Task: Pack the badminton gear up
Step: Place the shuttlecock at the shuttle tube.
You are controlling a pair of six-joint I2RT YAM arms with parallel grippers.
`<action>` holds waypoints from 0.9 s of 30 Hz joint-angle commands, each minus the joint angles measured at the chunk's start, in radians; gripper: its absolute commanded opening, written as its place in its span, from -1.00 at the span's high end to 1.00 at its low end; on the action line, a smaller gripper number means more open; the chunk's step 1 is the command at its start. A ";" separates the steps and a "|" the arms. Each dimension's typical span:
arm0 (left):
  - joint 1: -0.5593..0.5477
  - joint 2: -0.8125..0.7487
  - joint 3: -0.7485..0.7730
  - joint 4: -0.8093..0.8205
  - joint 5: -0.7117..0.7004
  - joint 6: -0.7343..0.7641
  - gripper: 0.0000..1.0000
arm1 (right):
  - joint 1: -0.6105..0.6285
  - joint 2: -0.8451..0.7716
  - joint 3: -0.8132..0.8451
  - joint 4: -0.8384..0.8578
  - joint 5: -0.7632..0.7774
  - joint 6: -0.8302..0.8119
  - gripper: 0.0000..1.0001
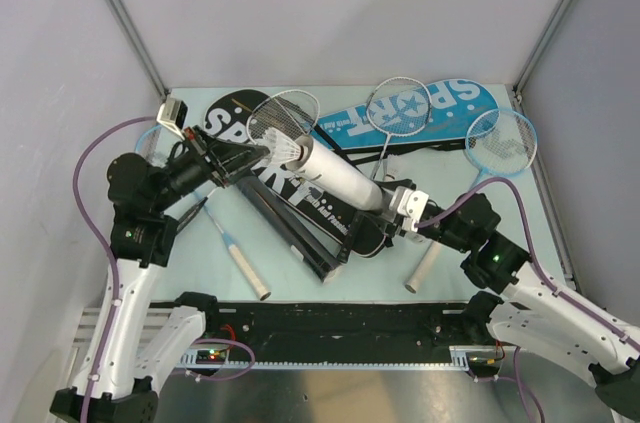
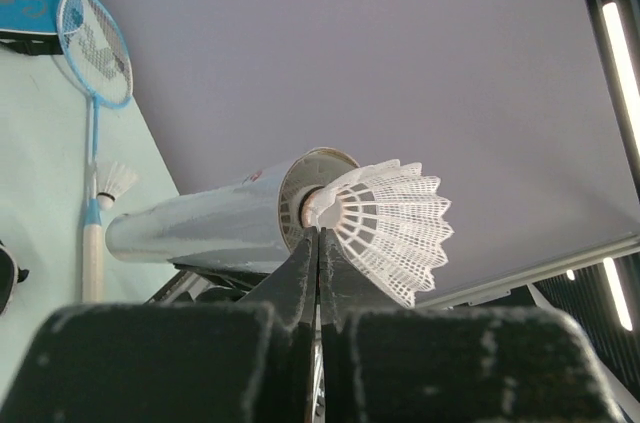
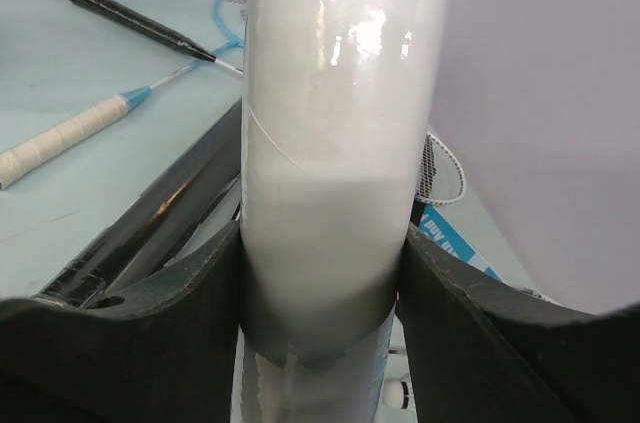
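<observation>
My left gripper [image 1: 256,154] is shut on a white shuttlecock [image 1: 290,151], pinching the skirt at its wide, open rim. The cork sits at the open mouth of the long white tube [image 2: 200,228]. That white tube [image 1: 340,179] lies raised on a slant over the black tube [image 1: 300,228]. My right gripper [image 1: 397,205] is shut on its lower end, with both pads pressed against the tube's sides [image 3: 330,143]. The black "SPORT" cover [image 1: 232,115] and the blue cover [image 1: 440,103] lie flat at the back. A light-blue racket [image 1: 502,141] rests at the right.
Two silver rackets [image 1: 283,115] [image 1: 398,106] lie on the covers. Another racket's white grip [image 1: 245,273] lies at the front left, with a black grip [image 3: 130,15] near it. A second shuttlecock [image 2: 115,181] sits on the table beside the blue racket's shaft [image 2: 92,143]. Grey walls enclose the table.
</observation>
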 commanded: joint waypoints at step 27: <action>-0.165 0.143 0.191 -0.459 -0.150 0.655 -0.17 | 0.006 0.039 0.023 0.021 0.005 -0.100 0.32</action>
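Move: The shut left fingers are at the rim of the shuttlecock's skirt. The shuttlecock's middle lies about 2 cm ahead, 4 cm right and 2 cm up, its cork in the white tube's mouth; that mouth is about 4 cm ahead and 8 cm right. The black tube lies on the table some 32 cm below, about 3 cm back and 2 cm right. From the right hand, gripping the white tube, the shuttlecock is roughly 22 cm left, 6 cm ahead and 16 cm up. The left fingers, pinching the skirt's rim at first, let go of it and open about halfway to either side of the skirt. The left hand sinks some 6 cm and shifts right towards the white tube's mouth and a little forward, its fingers tipping down about 20 degrees. The right hand keeps its grip on the tube, lowering about 4 cm and tipping its fingers down roughly 10 degrees. ##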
